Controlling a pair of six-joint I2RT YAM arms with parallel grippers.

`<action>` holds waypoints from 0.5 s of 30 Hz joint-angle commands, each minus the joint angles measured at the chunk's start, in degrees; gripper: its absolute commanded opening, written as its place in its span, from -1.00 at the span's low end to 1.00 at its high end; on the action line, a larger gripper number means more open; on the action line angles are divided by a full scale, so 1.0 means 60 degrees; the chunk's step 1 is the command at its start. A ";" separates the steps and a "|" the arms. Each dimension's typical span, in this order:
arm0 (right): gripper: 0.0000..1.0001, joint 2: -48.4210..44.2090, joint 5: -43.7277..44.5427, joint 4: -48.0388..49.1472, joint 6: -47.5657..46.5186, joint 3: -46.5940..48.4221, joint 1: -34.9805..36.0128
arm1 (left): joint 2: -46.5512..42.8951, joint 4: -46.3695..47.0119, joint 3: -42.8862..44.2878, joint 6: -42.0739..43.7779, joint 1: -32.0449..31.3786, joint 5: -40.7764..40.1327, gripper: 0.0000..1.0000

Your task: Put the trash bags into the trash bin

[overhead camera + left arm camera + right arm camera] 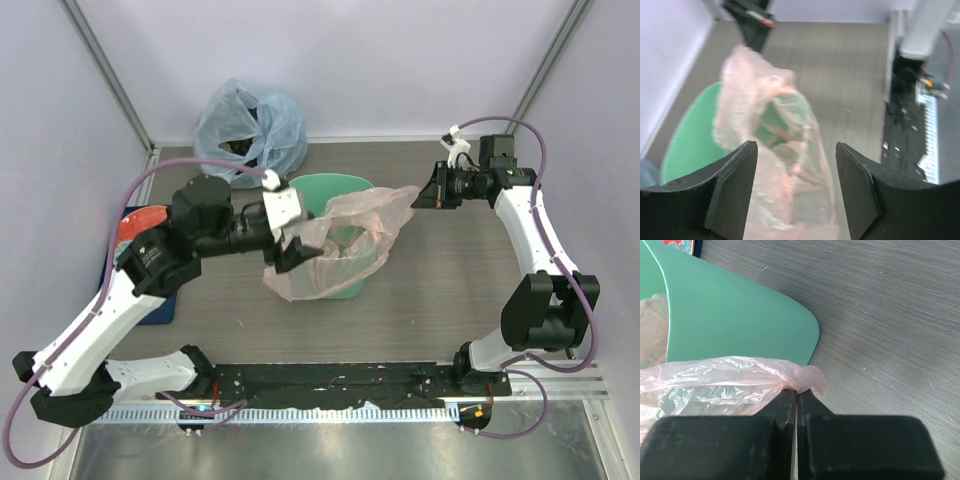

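The pale-pink trash bag (345,240) lies draped over the mint-green trash bin (335,188) in the middle of the table. It stretches from the bin's right rim down over its front left side. My right gripper (422,198) is shut on the bag's pinched corner (807,377), just past the bin's rim (740,310). My left gripper (297,255) hovers open at the bin's front left. In its wrist view the crinkled bag (765,100) shows loose between the spread fingers (740,180), with the bin (690,145) behind it.
A bulging pale-blue bag (250,125) sits at the back left against the wall. A red round thing (140,222) on a dark blue object (155,305) lies by the left wall under my left arm. Walls close in the table's left, back and right.
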 commanded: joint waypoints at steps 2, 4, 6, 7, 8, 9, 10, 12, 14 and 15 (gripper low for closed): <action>-0.99 -0.0354 -0.0290 0.0648 0.0246 0.0503 0.0106 | 0.1214 0.0136 0.1063 -0.0903 0.1174 -0.1229 0.39; -0.98 -0.0354 -0.0319 0.0750 0.0246 0.0576 0.0135 | 0.1579 -0.0009 0.1063 -0.0903 0.1790 -0.0746 0.44; -0.98 -0.0339 -0.0319 0.0751 0.0246 0.0678 0.0164 | 0.1771 -0.0418 0.1150 -0.0933 0.2243 0.0404 0.43; -0.99 -0.0339 -0.0319 0.0780 0.0246 0.0708 0.0164 | 0.1816 -0.0450 0.1136 -0.1063 0.2362 0.0616 0.42; -0.99 -0.0325 -0.0334 0.0795 0.0246 0.0737 0.0164 | 0.1816 -0.0421 0.1063 -0.1296 0.2479 0.0937 0.40; -0.99 -0.0310 -0.0348 0.0824 0.0246 0.0796 0.0164 | 0.1772 -0.0377 0.0744 -0.1342 0.2800 0.1390 0.34; -0.99 -0.0295 -0.0363 0.0926 0.0246 0.0811 0.0179 | 0.1729 -0.0290 0.0537 -0.1357 0.2962 0.1902 0.26; -0.99 -0.0281 -0.0378 0.1029 0.0553 0.0898 0.0208 | 0.1626 0.0076 0.0055 -0.1590 0.3444 0.2344 -0.08; -0.99 -0.0179 -0.0392 0.1073 0.0612 0.1015 0.0252 | 0.1713 0.0514 -0.0065 -0.1970 0.4000 0.2930 -0.34; -0.98 -0.0149 -0.0392 0.1117 0.0699 0.1117 0.0252 | 0.1800 0.0676 -0.0036 -0.2335 0.4192 0.3135 -0.61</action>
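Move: The left gripper, empty and open, has the pink bag's free left edge about 11 cm ahead, 3 cm to its left and 7 cm below. The trash bin's middle stands about 17 cm ahead, 4 cm to the right and some 26 cm below. The bag corner still pinched by the right gripper lies roughly 20 cm ahead, 18 cm right and 15 cm below. From the right gripper, that free edge is about 22 cm left, 9 cm back and 8 cm higher. Bring the left gripper forward about 10 cm towards the pink bag's free left edge, nearly level at first, then sinking some 6 cm while the wrist rolls and swings a little counter-clockwise. As it slows, close the wide-open fingers about halfway with the edge between them. Keep the right gripper shut on its corner and ease it up and slightly forward, about 3 cm. ##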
